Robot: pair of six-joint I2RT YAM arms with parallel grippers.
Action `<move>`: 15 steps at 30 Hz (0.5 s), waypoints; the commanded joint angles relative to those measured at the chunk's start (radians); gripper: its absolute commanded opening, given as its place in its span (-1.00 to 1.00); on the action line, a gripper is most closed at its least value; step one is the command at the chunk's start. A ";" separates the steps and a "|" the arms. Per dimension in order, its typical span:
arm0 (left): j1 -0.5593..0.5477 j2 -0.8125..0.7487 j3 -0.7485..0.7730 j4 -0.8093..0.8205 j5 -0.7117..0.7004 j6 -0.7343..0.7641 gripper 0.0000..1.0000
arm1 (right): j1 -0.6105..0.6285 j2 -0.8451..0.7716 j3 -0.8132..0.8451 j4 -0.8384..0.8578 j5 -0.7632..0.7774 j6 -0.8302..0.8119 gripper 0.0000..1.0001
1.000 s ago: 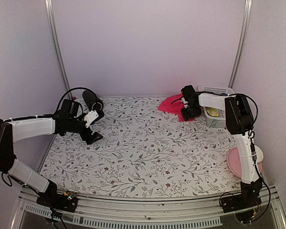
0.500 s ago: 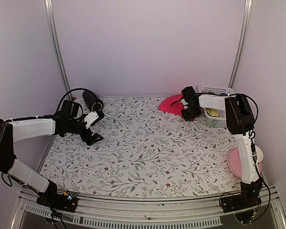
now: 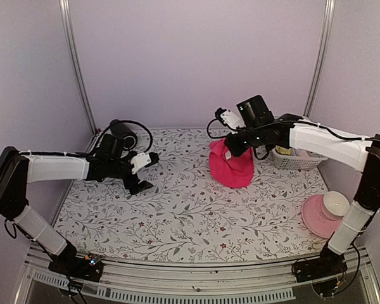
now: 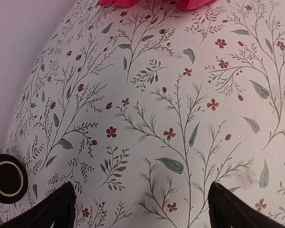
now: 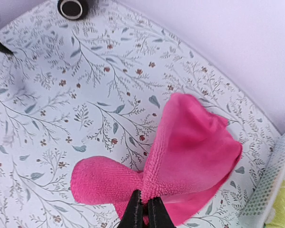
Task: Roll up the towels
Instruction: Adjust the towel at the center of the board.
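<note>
A hot pink towel (image 3: 232, 167) hangs bunched from my right gripper (image 3: 232, 147), which is shut on a pinch of its edge above the back right of the table. In the right wrist view the towel (image 5: 194, 147) droops in two lobes below the closed right gripper (image 5: 145, 209). Whether its lower edge touches the table I cannot tell. My left gripper (image 3: 145, 172) stands open low over the left of the table, with nothing between the jaws. In the left wrist view the left gripper (image 4: 142, 211) frames bare cloth, and the towel's rim (image 4: 147, 2) shows at the top.
A white basket (image 3: 296, 159) at the back right holds a yellow towel (image 3: 282, 151). A black cylinder (image 3: 121, 132) lies at the back left, just behind the left gripper. A pink plate (image 3: 311, 220) with a white bowl (image 3: 337, 202) sits at the front right.
The right gripper shut on the pink towel beside the basket, then lifted it and carried it left and forward. The left gripper moved slightly right, still open.
</note>
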 commanded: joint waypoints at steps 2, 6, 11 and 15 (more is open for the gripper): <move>-0.130 0.058 0.037 0.095 -0.083 0.045 0.95 | -0.018 -0.213 -0.117 0.003 0.124 0.078 -0.96; -0.204 0.088 0.100 0.105 -0.043 0.023 0.94 | -0.018 -0.263 -0.151 -0.061 0.170 0.101 -0.96; -0.286 0.152 0.208 0.076 -0.026 -0.023 0.94 | -0.018 -0.320 -0.178 -0.147 0.247 0.132 -0.96; -0.319 0.227 0.321 0.018 -0.038 -0.061 0.94 | -0.018 -0.402 -0.180 -0.237 0.349 0.180 -0.95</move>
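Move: My open left hand is headed for the pink towel, whose hanging middle lies about 32 cm to its right, 10 cm ahead and slightly lower. My right hand already holds that towel by its top; its middle hangs some 11 cm below this hand and 5 cm ahead, about 1 cm to its left. From the right hand, the white basket is roughly 27 cm right and 17 cm ahead; the yellow roll in it is 21 cm right, 14 cm ahead. I sweep my left hand about 13 cm to the right towards the hanging pink towel, dipping slightly and then rising, fingers still wide open. Keeping my pinch on the towel, I carry my right hand about 9 cm right and a little back, hoisting it some 7 cm and then sinking over half of that. Both wrists turn roughly 15 degrees clockwise. ##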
